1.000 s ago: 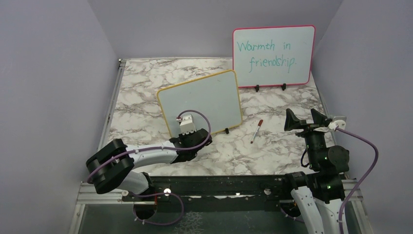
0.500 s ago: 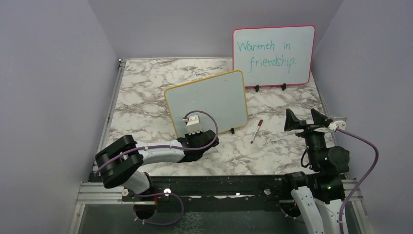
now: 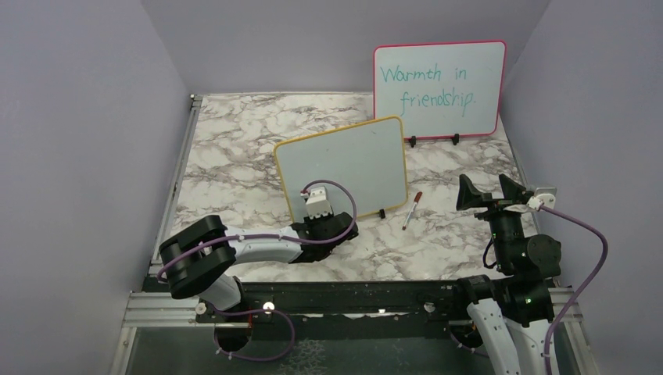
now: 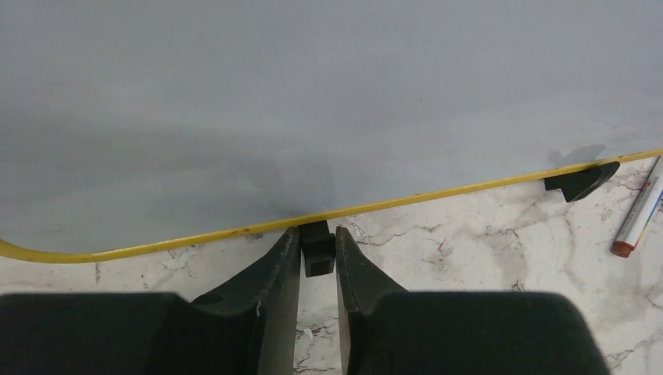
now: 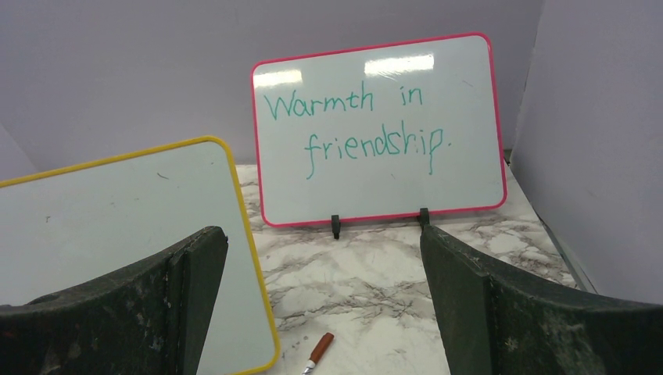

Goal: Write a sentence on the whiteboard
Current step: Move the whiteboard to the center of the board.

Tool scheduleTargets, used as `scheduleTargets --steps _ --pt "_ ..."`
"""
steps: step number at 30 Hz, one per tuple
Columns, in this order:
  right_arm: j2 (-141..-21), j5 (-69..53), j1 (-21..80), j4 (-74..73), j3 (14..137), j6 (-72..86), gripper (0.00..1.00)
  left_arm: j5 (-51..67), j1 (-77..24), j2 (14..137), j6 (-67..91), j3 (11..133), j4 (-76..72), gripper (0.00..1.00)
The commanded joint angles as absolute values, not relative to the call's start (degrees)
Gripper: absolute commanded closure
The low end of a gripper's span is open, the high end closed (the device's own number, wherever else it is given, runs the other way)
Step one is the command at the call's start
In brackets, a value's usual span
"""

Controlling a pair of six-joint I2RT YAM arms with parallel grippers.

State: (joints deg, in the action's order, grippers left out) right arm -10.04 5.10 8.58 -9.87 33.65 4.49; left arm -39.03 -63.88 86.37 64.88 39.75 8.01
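The whiteboard [image 3: 344, 164] with the yellow frame stands upright in the middle of the marble table. Its face [image 4: 313, 94] is blank and no sentence shows on it. My left gripper [image 3: 314, 212] reaches low to the board's bottom edge. There its fingers are shut on the board's left black clip foot [image 4: 317, 248]. The other clip foot [image 4: 580, 180] stands free to the right. A marker pen [image 3: 412, 209] with a red-brown cap lies on the table just right of the board. My right gripper [image 3: 489, 190] hangs wide open at the right, holding nothing.
A pink-framed board [image 3: 438, 90] with teal writing "Warmth in friendship." stands at the back right against the wall. Grey walls close in the table on three sides. The marker pen [image 5: 318, 350] lies between the two boards, nearer me.
My left gripper has dragged the yellow-framed board to the right by its clip foot, bringing it closer to the pen. The right arm has stayed still.
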Motion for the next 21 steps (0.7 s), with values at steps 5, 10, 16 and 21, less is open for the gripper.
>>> scheduleTargets --steps 5,10,16,21 --pt "-9.6 6.0 9.0 -8.7 33.6 4.6 0.00 -37.7 -65.6 86.8 67.4 42.8 5.0 0.69" --pt "-10.0 5.8 9.0 -8.7 33.7 5.2 0.00 -37.5 -66.3 86.8 67.2 43.6 5.0 0.60" --pt "-11.2 5.9 9.0 -9.3 34.2 6.2 0.00 -36.8 -67.1 85.3 68.2 42.8 5.4 0.55" --pt "-14.3 7.0 9.0 -10.9 35.4 9.1 0.00 -36.4 -68.3 81.5 68.3 41.8 6.5 0.44"
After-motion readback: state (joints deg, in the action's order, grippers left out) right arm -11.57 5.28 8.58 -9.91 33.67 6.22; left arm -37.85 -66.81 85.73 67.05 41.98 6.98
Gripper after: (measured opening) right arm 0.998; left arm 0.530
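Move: The left hand has the whiteboard's left foot between its fingertips, practically at the hand point. The board's middle is roughly 6 cm ahead, 2 cm to the right and 7 cm up; its right foot stands about 12 cm right and 3 cm ahead, and the red-capped marker lies some 19 cm right, 4 cm ahead and 2 cm lower. From the right hand the left foot is about 30 cm left, roughly level fore and aft, and 29 cm below. The pinch on the whiteboard's left foot ends as the left fingers part to about half open. While they open, the left hand goes about 3 cm right, towards the board's right foot, and rises some 2 cm, easing back 1 cm with a slight roll, so that the foot ends beside its left fingertip. ##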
